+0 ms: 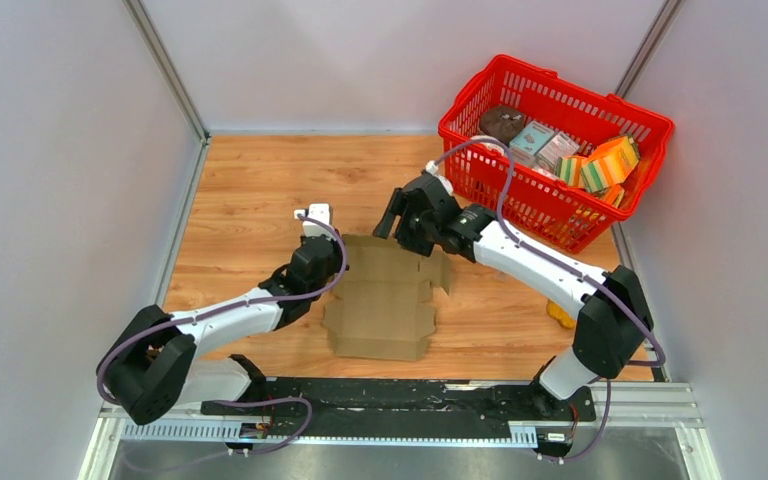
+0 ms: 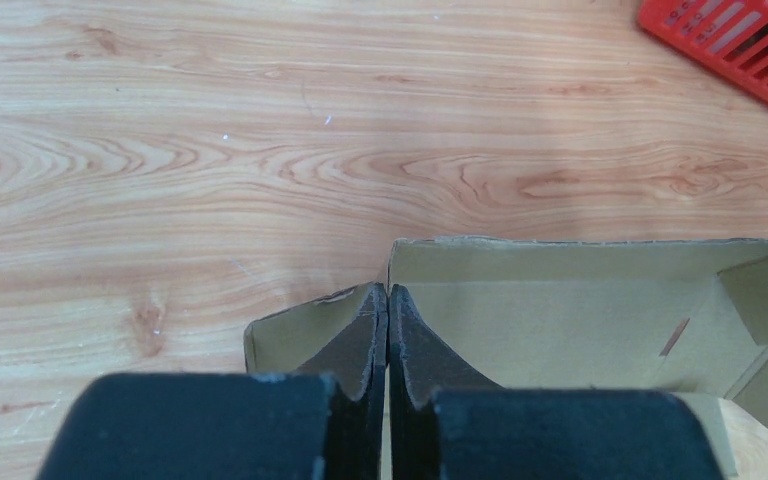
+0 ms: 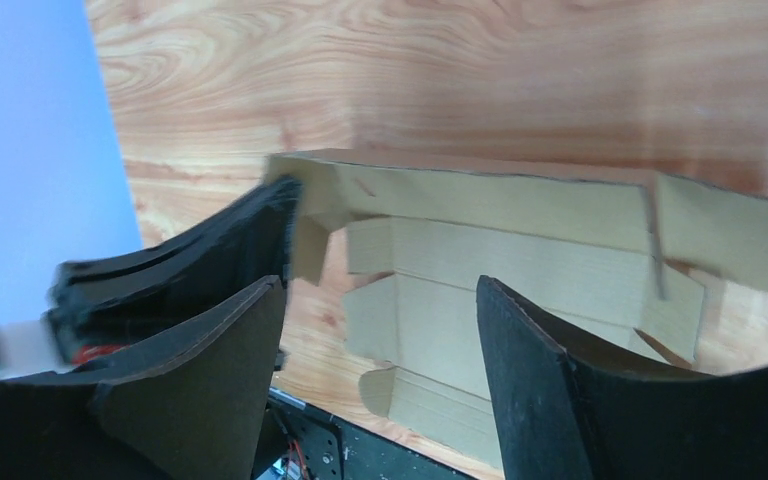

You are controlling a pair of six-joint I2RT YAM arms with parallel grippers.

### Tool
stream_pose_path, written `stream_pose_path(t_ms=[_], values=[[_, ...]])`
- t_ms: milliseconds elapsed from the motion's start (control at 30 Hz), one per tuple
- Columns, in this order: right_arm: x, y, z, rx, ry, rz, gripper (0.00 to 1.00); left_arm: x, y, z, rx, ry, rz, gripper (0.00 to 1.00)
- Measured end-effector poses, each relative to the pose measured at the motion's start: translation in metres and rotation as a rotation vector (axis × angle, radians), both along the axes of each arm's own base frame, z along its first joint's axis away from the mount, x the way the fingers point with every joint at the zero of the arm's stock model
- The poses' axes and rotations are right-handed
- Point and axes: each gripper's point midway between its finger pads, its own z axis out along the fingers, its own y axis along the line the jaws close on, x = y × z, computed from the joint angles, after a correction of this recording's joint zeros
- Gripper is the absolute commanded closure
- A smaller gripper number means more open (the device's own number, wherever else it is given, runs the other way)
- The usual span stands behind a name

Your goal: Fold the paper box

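The paper box [image 1: 385, 300] is a brown die-cut cardboard sheet, partly folded, lying mid-table between the two arms. Its far wall [image 3: 500, 210] stands upright, and flat panels stretch toward the arm bases. My left gripper [image 1: 322, 252] is at the box's left far corner. In the left wrist view its fingers [image 2: 388, 290] are pressed together, pinching the box [image 2: 560, 310] where a small side flap [image 2: 290, 340] meets the wall. My right gripper [image 1: 400, 225] hovers over the far right edge. Its fingers [image 3: 380, 285] stand wide apart with nothing between them.
A red basket [image 1: 550, 205] with several colourful packages [image 1: 600, 165] stands at the back right; its corner [image 2: 740, 40] shows in the left wrist view. A small yellow object [image 1: 560, 318] lies beside the right arm's base. Grey walls enclose the wooden table.
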Motion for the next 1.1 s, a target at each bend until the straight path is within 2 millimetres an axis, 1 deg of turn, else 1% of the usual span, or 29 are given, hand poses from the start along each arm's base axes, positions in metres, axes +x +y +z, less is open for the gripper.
stream_pose_path(t_ms=[100, 167, 200, 367, 467, 533, 600, 700, 767, 833, 1000, 1100], values=[[-0.007, -0.011, -0.024, 0.012, 0.084, -0.083, 0.27, -0.003, 0.002, 0.002, -0.031, -0.023, 0.002, 1.0], [-0.011, -0.013, -0.034, 0.038, 0.139, -0.139, 0.27, -0.004, 0.001, 0.004, -0.048, -0.036, -0.002, 1.0], [-0.011, -0.012, -0.036, 0.059, 0.161, -0.17, 0.27, -0.003, 0.0, 0.005, -0.054, -0.04, -0.004, 1.0], [-0.004, 0.005, -0.027, 0.221, 0.216, -0.284, 0.27, -0.003, -0.005, 0.01, -0.083, -0.065, -0.023, 1.0], [0.001, 0.013, -0.025, 0.285, 0.243, -0.342, 0.29, -0.003, -0.005, 0.011, -0.091, -0.075, -0.026, 1.0], [0.005, 0.018, -0.028, 0.315, 0.268, -0.376, 0.34, -0.003, -0.005, 0.012, -0.095, -0.084, -0.028, 1.0], [0.008, 0.021, -0.037, 0.325, 0.3, -0.41, 0.39, -0.004, -0.006, 0.012, -0.098, -0.09, -0.031, 1.0], [0.011, 0.023, -0.048, 0.337, 0.339, -0.473, 0.43, -0.005, -0.008, 0.013, -0.101, -0.098, -0.038, 1.0], [0.013, 0.021, -0.051, 0.342, 0.349, -0.514, 0.44, -0.005, -0.009, 0.015, -0.104, -0.106, -0.042, 1.0], [0.017, 0.018, -0.05, 0.345, 0.346, -0.556, 0.45, -0.005, -0.011, 0.018, -0.108, -0.116, -0.045, 1.0], [0.028, 0.018, -0.037, 0.378, 0.329, -0.613, 0.48, -0.005, -0.014, 0.022, -0.105, -0.134, -0.055, 1.0], [0.031, 0.018, -0.038, 0.381, 0.329, -0.636, 0.5, -0.005, -0.015, 0.023, -0.108, -0.144, -0.054, 1.0]])
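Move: From the right hand, the raised far wall of the paper box, near its left corner, lies about 2 cm ahead, 5 cm left and 6 cm down. The held left corner is some 3 cm ahead, 8 left, 7 down; the right side flap about level ahead, 9 right, 13 down. From the left hand, already pinching that corner, the wall spot is straight ahead level and 4 cm right. The right hand dips about 4 cm, eases forward-left, turns clockwise and narrows astride the wall; the left lifts its corner. ##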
